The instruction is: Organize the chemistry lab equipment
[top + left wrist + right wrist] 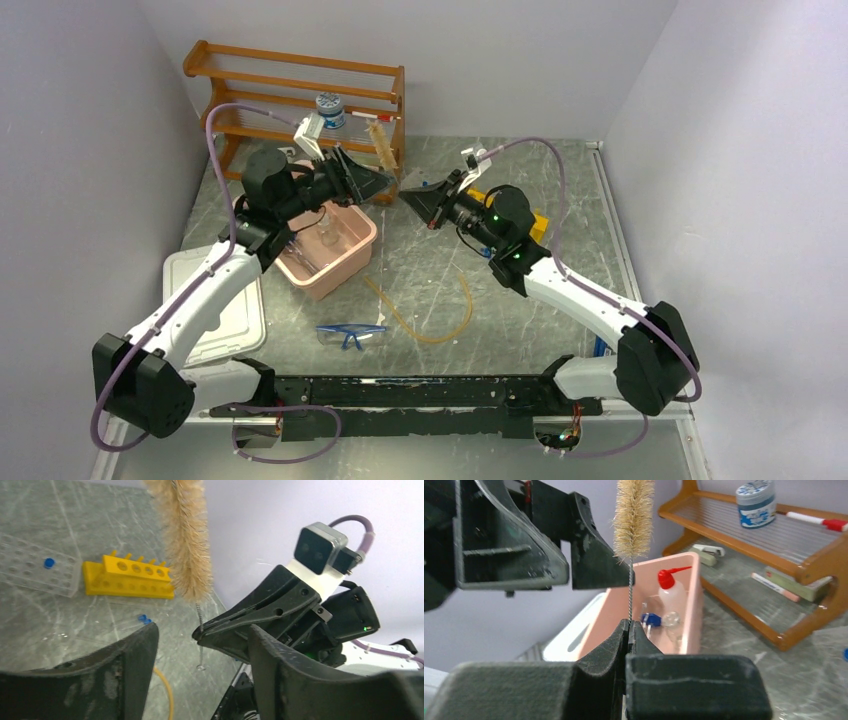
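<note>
A bristle brush (383,148) stands upright above the table. My right gripper (629,625) is shut on its thin wire stem (630,595), with the bristles (633,515) above. My left gripper (385,180) is open right beside it. In the left wrist view the stem and the right gripper's tip (200,632) show in the gap between the left fingers (145,650), which touch nothing. A red-nozzled squeeze bottle (671,592) and small glassware lie in the pink bin (694,605). Blue goggles (350,333) and amber tubing (440,320) lie on the table.
A wooden shelf (300,90) at the back holds a blue-labelled jar (330,110). A yellow holed rack (130,575) and a clear rack (37,570) sit behind the right arm. A white lid (215,300) lies left of the pink bin (335,240).
</note>
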Motion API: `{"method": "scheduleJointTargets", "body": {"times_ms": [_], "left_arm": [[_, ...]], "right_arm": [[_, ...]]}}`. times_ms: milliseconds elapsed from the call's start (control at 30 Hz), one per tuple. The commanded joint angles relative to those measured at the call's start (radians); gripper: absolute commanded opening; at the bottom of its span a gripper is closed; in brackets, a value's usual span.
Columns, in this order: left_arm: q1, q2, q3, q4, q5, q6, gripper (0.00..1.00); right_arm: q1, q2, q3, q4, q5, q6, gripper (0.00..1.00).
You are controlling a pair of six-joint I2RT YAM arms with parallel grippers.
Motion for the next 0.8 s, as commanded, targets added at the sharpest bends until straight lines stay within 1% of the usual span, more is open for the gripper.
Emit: {"method": "scheduleJointTargets", "body": {"times_ms": [0,67,200,400,500,567,633,667,733,767], "left_arm": [[-0.042,0.016,-0.018,0.126,0.005,-0.07,0.65],[-0.053,0.022,-0.019,0.132,-0.012,-0.077,0.57],[-0.066,0.038,-0.022,0.143,-0.035,-0.093,0.47],[-0.08,0.057,-0.021,0.186,-0.029,-0.116,0.32],[-0.082,0.056,-0.017,0.176,-0.025,-0.1,0.19],[-0.082,0.053,-0.011,0.151,-0.031,-0.074,0.06],[-0.082,0.046,0.002,0.092,-0.053,-0.035,0.05],[-0.082,0.043,0.015,0.055,-0.069,-0.009,0.05],[-0.082,0.034,0.046,-0.033,-0.121,0.043,0.05],[-0.082,0.031,0.071,-0.079,-0.157,0.072,0.05]], "right_arm": [[0.003,0.021,0.024,0.119,-0.056,0.135,0.0],[0.003,0.023,0.019,0.135,-0.065,0.151,0.0],[0.002,0.027,0.014,0.153,-0.087,0.163,0.0],[0.003,0.038,0.005,0.186,-0.119,0.186,0.0],[0.002,0.04,0.0,0.187,-0.114,0.19,0.0],[0.002,0.04,-0.001,0.182,-0.108,0.191,0.0],[0.002,0.037,0.005,0.152,-0.091,0.189,0.0],[0.003,0.034,0.013,0.121,-0.082,0.184,0.06],[0.002,0.029,0.039,0.054,-0.079,0.158,0.26],[0.002,0.025,0.049,0.024,-0.08,0.143,0.38]]}}
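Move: The brush, upright in the right fingers with its bristles up, offers its wire stem about 4 cm to the left hand's right, 1 cm ahead and 2 cm lower. For the right hand, the open left gripper is roughly 5 cm to its left, level fore and aft, some 4 cm higher. From the left hand, the pink bin lies about 17 cm left, 12 cm ahead and 26 cm below; the yellow rack about 26 cm right, 17 cm ahead and 30 cm below. The brush's stem is pinched just under the bristles by the left fingers, which travel about 3 cm to the right and shut on it from wide open. The right hand brings the stem to meet them, drifting about 1.5 cm left and back and 2 cm up, turning some 10 degrees, then sinks 1 cm and parts its fingers, letting go lower on the stem. ##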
